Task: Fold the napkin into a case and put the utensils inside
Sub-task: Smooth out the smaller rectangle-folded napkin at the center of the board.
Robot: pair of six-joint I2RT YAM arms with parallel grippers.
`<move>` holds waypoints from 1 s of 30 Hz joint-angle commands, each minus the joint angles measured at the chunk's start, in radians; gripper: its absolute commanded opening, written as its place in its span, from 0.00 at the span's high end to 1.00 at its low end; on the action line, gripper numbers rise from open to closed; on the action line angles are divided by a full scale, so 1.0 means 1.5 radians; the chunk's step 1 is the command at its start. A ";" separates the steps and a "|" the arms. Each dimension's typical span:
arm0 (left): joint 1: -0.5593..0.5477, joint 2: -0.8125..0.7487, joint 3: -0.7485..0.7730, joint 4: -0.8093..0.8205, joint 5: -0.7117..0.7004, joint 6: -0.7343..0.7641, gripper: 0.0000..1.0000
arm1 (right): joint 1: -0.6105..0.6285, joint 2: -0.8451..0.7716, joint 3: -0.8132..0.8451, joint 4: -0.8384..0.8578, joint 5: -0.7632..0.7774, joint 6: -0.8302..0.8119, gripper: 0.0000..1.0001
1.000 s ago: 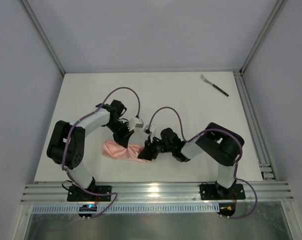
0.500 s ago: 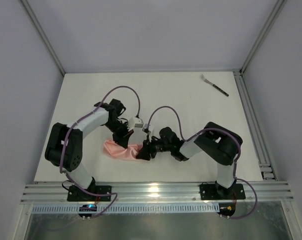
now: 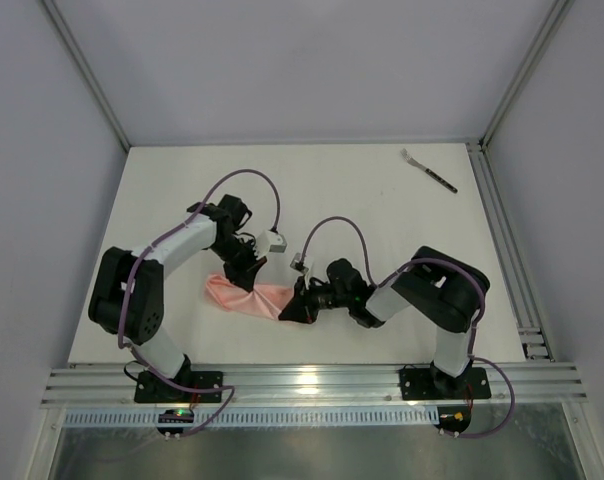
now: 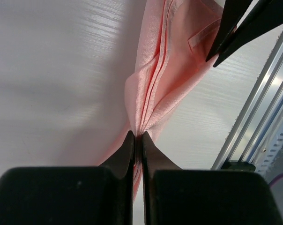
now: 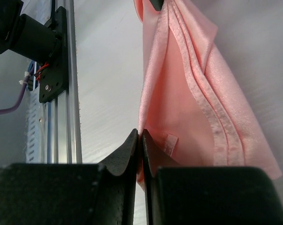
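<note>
The salmon-pink napkin (image 3: 244,298) lies bunched in folds on the white table, between the two arms near the front. My left gripper (image 3: 244,279) is shut on its back edge near the middle, and the cloth (image 4: 166,70) fans out from the pinched jaws (image 4: 137,135). My right gripper (image 3: 288,309) is shut on the napkin's right-hand hemmed edge (image 5: 188,103), with cloth squeezed between its jaws (image 5: 140,132). The fork (image 3: 428,170), silvery head and dark handle, lies far off at the table's back right corner. No folded case shows.
An aluminium rail (image 3: 302,381) runs along the table's near edge, close to the napkin and right gripper. Another rail (image 3: 504,240) borders the right side beside the fork. Grey walls close in the back and sides.
My right gripper stood open at the napkin's right end and has now shut on its edge, shifting slightly toward the front. The left gripper kept its grip and barely moved.
</note>
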 commanded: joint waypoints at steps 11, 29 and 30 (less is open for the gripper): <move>-0.001 -0.036 0.009 0.012 0.001 0.018 1.00 | -0.008 0.000 0.066 -0.069 0.016 -0.041 0.66; -0.050 -0.057 0.027 -0.066 -0.015 0.114 1.00 | -0.039 -0.249 0.060 -0.341 0.101 -0.224 0.46; -0.050 -0.059 0.024 -0.066 -0.016 0.117 1.00 | -0.039 -0.240 0.065 -0.337 0.099 -0.223 0.46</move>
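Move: The right hand, fingertips low at the napkin's near edge, has the middle of the napkin's right end about 3 cm ahead and 2 cm to its right, barely below. The napkin's gathered middle, in the left fingers, lies some 8 cm to its left and 6 cm ahead. From the left hand that right end is about 10 cm right and 3 cm back; the napkin's left end is roughly 7 cm left, level with it. Forward about 2 cm and slightly left, the right hand first slides low along the napkin's near edge while its fingers begin to open; then it swings right about 5 cm and up some 8 cm, letting go of the edge, and sinks 2 cm over the right end, fingers about half open and rolled some 15 degrees. The left hand keeps its pinch on the gathered middle, turning about 10 degrees clockwise. ##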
